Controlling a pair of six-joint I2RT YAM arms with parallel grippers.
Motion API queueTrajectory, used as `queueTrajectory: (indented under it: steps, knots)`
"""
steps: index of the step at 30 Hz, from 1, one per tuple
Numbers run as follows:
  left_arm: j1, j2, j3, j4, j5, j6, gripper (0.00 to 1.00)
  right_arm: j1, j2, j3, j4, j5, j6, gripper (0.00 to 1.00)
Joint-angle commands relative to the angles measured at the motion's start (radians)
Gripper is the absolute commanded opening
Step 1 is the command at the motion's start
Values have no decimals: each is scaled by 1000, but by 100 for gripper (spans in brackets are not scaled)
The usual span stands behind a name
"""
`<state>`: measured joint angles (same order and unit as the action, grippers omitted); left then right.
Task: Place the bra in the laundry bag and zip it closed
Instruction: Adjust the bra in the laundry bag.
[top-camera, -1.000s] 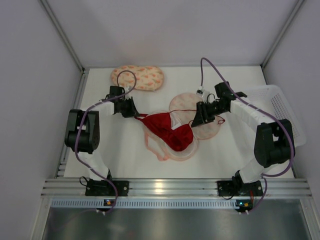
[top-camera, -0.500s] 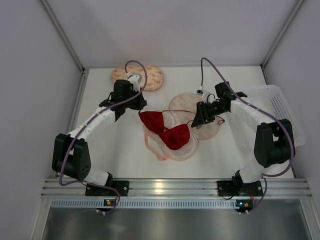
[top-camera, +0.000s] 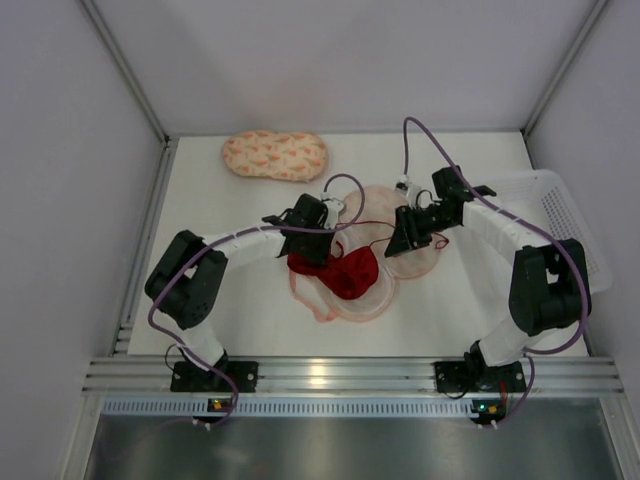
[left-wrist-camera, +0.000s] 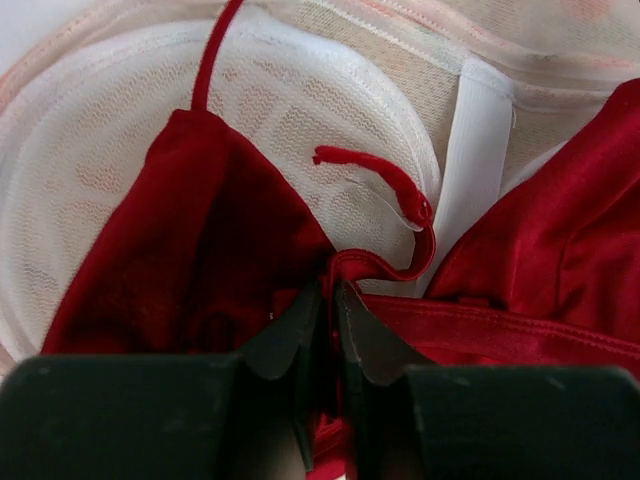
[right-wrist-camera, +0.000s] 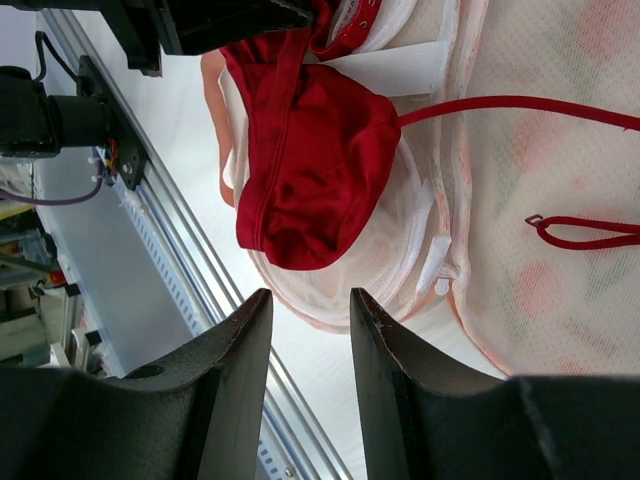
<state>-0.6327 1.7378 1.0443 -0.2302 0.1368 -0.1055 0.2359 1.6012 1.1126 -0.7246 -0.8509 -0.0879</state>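
Note:
The red bra lies bunched in the open peach-pink laundry bag in the middle of the table. My left gripper is down on the bra's left cup. In the left wrist view the left gripper is shut on a fold of red bra fabric over the bag's white mesh lining. My right gripper hovers over the bag's right lobe. In the right wrist view the right gripper is open and empty, with a bra cup and the bag's mesh lid beyond it.
The identical twin pouch lies zipped at the back left. A white mesh basket stands at the right edge. A loose red strap and its loop trail across the bag's lid.
My left arm has swung right from the table's left side onto the bra. The bra's left cup has bunched further right inside the bag. The right arm has not moved.

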Motion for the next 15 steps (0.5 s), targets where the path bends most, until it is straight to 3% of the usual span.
queueTrajectory:
  steps: [1,2,3,6,12,15]
  knots:
    - [10,-21,17,-9,-16,33,18,-15,-35,6,11,-27,-24,38]
    - [11,-50,19,-18,-2,38,22,-17,-29,9,19,-28,-19,38]
    - [11,-70,29,-24,21,43,35,-15,-23,13,39,-30,-13,38]
    - [13,-159,51,-47,66,58,51,-12,19,56,95,-40,25,38]
    - [39,-313,100,-110,129,72,57,2,81,121,160,-39,76,37]
    - [117,-350,103,-126,129,18,58,14,103,139,212,-28,121,37]
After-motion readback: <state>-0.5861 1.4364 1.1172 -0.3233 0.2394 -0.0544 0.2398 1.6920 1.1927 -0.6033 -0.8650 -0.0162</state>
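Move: The left fingertips are on the bra's inner folds between the cups: the left cup is about 4 cm to their left and level ahead, the right cup about 9 cm to their right and 2 cm back, with the laundry bag's open body just beneath. From the right hand, the strap over the mesh flap lies roughly 8 cm ahead, straight on, and 9 cm below; the right cup is about 9 cm left and 2 cm back, some 8 cm down. The left hand, still pinching the folds at the bra's middle, opens its fingers wide to let go while staying almost in place low over the bag, then lifts nearly straight up about 13 cm, its fingers tilting up and outward by some 15 degrees. Meanwhile the right hand, part-open and empty, sets off late and travels level about 4 cm forward with a little to the left, over the bag towards the strap on the mesh flap, touching nothing that can be seen. ##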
